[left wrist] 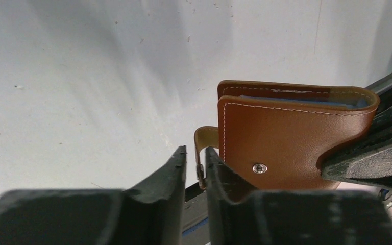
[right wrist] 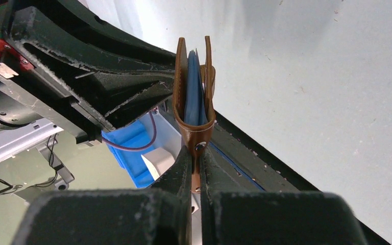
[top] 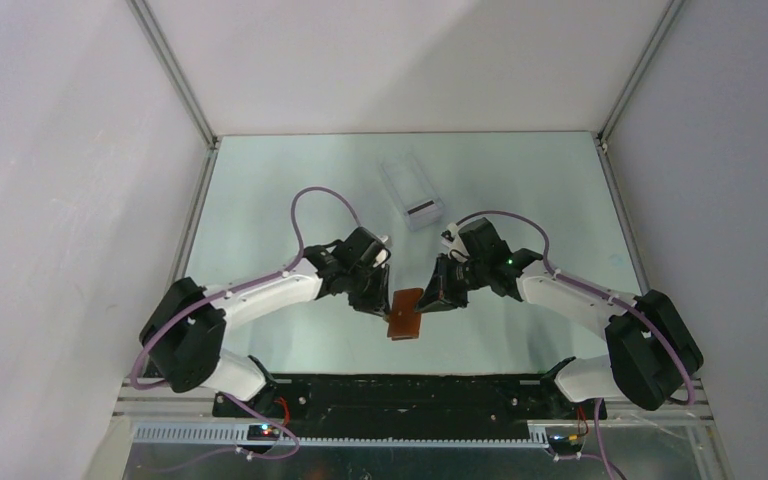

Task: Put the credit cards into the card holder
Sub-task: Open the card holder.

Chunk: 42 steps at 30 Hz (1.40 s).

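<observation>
The card holder (top: 406,313), tan-brown leather, hangs above the table between my two grippers. My right gripper (right wrist: 196,158) is shut on its lower leather edge, holding it on edge so the blue-grey inner pockets (right wrist: 195,92) show. In the left wrist view the holder (left wrist: 286,138) sits to the right, folded, with its snap stud showing. Its snap tab (left wrist: 200,153) runs between my left gripper's (left wrist: 196,150) fingers. Those jaws stand narrow, with a slit still left beside the tab. The credit cards (top: 412,195) lie as a pale pile with a dark stripe on the table behind.
Grey walls and metal rails (top: 200,130) close in the pale table (top: 290,180) on three sides. A black base strip (top: 410,395) runs along the near edge, and purple cables (top: 310,200) loop over both arms.
</observation>
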Motion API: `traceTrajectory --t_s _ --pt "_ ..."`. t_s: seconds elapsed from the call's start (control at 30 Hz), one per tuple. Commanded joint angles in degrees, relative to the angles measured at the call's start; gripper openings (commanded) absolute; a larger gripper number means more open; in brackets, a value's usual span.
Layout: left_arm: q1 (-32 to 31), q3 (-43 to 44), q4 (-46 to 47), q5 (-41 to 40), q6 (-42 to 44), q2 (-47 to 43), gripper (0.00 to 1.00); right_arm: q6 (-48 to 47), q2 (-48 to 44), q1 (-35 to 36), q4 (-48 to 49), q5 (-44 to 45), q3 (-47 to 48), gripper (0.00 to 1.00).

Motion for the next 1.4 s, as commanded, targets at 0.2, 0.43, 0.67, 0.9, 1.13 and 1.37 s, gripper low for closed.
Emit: traceTrajectory --t_s 0.2,0.43,0.67,0.9,1.13,1.37 --pt "-0.19 -1.65 2.76 1.39 -0.58 -1.61 0.00 0.19 -2.27 -0.73 1.06 -1.64 2.14 0.00" --pt "0.10 -2.19 2.55 -1.85 -0.98 -7.10 0.00 0.32 -2.07 -1.54 1.46 -1.98 2.18 0.17" --pt "0.79 0.98 -2.81 -9.71 1.95 -16.35 0.00 -0.17 -5.27 -5.00 0.71 0.16 2.18 0.72" --pt "0.83 7.38 -5.88 -6.20 9.84 -18.63 0.00 -7.72 -10.44 -9.11 -3.09 1.13 2.19 0.94" --pt "0.88 15.59 -11.80 5.03 18.49 -16.40 0.00 -17.96 -17.23 -9.43 -1.50 4.12 3.30 0.99" --pt "0.88 21.18 -15.80 19.37 22.23 -17.03 0.00 -35.67 -24.24 -6.38 0.83 4.21 3.20 0.99"
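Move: The card holder's strap sits right between my left fingertips, half open around it, perhaps 1 cm below their middle. The holder's middle is about 3 cm to the right and level in reach, roughly at tip height. The clear box lies some 25 cm ahead of my left hand, 5 cm right and 9 cm lower. From my right hand, already gripping the holder's far edge, the strap is about 6 cm left, 1 cm back and 4 cm down. I shut my left fingers on the strap and pinch it, then my right hand opens wide and lets go of the holder, drawing away about 5 cm right, 4 cm forward and 8 cm up. Just as the right begins to open, my left hand starts to lift, carrying the strap up about 16 cm while the wrist tilts and twists clockwise. ##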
